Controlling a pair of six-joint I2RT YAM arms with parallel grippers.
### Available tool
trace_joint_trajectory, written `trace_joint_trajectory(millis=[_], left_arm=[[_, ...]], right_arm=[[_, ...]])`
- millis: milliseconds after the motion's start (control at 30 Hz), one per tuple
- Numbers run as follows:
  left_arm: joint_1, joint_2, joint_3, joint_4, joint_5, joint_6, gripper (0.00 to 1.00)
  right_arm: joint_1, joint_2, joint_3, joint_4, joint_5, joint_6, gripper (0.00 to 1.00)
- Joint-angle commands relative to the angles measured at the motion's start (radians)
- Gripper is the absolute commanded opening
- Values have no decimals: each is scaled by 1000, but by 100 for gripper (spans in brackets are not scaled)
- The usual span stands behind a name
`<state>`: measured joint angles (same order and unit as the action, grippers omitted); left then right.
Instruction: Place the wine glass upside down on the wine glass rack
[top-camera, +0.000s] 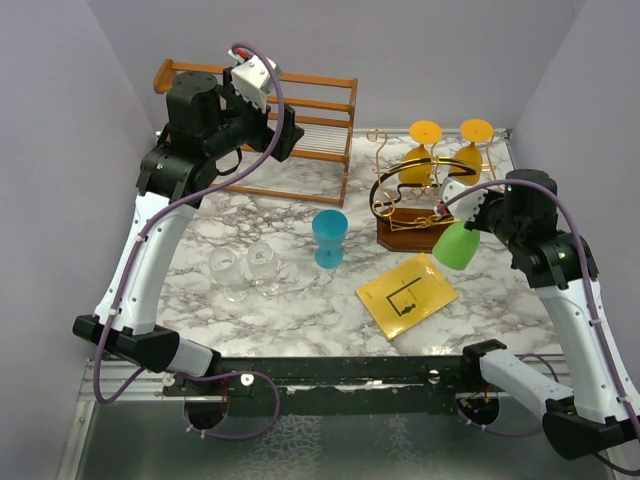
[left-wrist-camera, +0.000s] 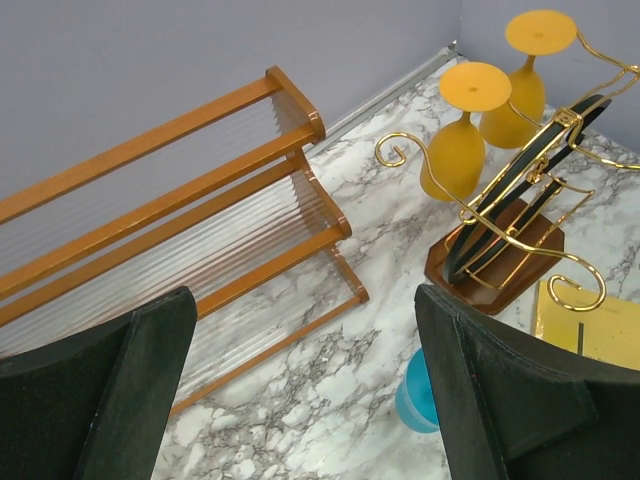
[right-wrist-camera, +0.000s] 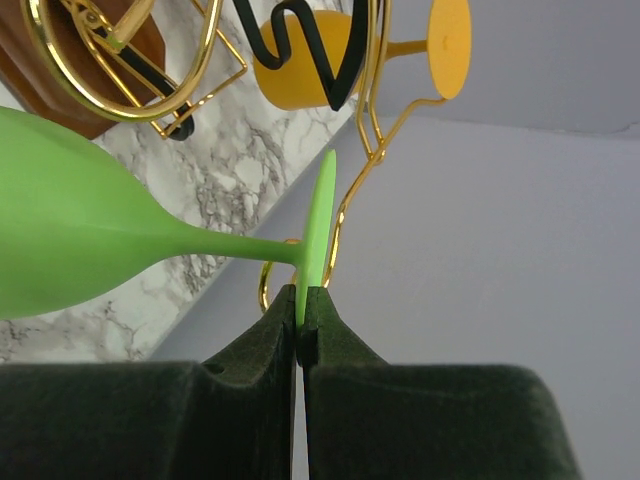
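My right gripper (right-wrist-camera: 301, 310) is shut on the flat foot of a green wine glass (right-wrist-camera: 70, 240). The glass (top-camera: 459, 245) hangs bowl-down just right of the wine glass rack (top-camera: 415, 205), a gold wire stand on a dark brown base. Two yellow wine glasses (top-camera: 424, 155) hang upside down on the rack's far side. In the right wrist view the rack's gold hoop (right-wrist-camera: 130, 70) lies just beyond the green bowl. My left gripper (left-wrist-camera: 300, 400) is open and empty, raised high at the back left near the wooden shelf. The rack also shows in the left wrist view (left-wrist-camera: 510, 230).
An orange-brown slatted shelf (top-camera: 300, 130) stands at the back left. A blue cup (top-camera: 329, 238) stands mid-table, two clear glasses (top-camera: 250, 272) lie left of it, and a yellow card (top-camera: 407, 293) lies in front of the rack. Walls close in on three sides.
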<state>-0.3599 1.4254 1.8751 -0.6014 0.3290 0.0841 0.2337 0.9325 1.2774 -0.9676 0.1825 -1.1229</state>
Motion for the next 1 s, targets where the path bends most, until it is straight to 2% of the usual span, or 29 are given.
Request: trace_joint_trajectory(millis=[0, 500, 967], left_arm=[[4, 12, 29, 36, 49, -32, 93], [7, 26, 24, 31, 74, -41, 93], [12, 26, 19, 35, 91, -55, 92]], right_arm=[[21, 14, -15, 128, 120, -61, 1], [32, 93, -64, 287, 293, -118, 1], [32, 75, -107, 321, 459, -145, 1]])
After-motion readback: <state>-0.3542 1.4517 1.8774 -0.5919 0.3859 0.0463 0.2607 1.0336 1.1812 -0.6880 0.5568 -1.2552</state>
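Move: The rack's near right hook, which I am bringing the upside-down green glass to, lies from my right hand roughly 4 cm ahead, 4 cm to the right and 5 cm below. From that hand, the right yellow glass hangs about 17 cm ahead, 1 cm to the left; the left yellow glass 17 cm ahead, 11 cm to the left; both middles some 10 cm lower. The hook is about 5 cm back, 38 cm to the right and 20 cm below my left hand. Still pinching the green glass by its foot with the bowl hanging below, I carry it with my right hand first forward about 4 cm, then off to the right by about as much, bringing the stem to the near right hook. On the way I roll the wrist some 15 degrees so the bowl swings to the right, and turn the hand slightly clockwise; my fingers stay shut. ##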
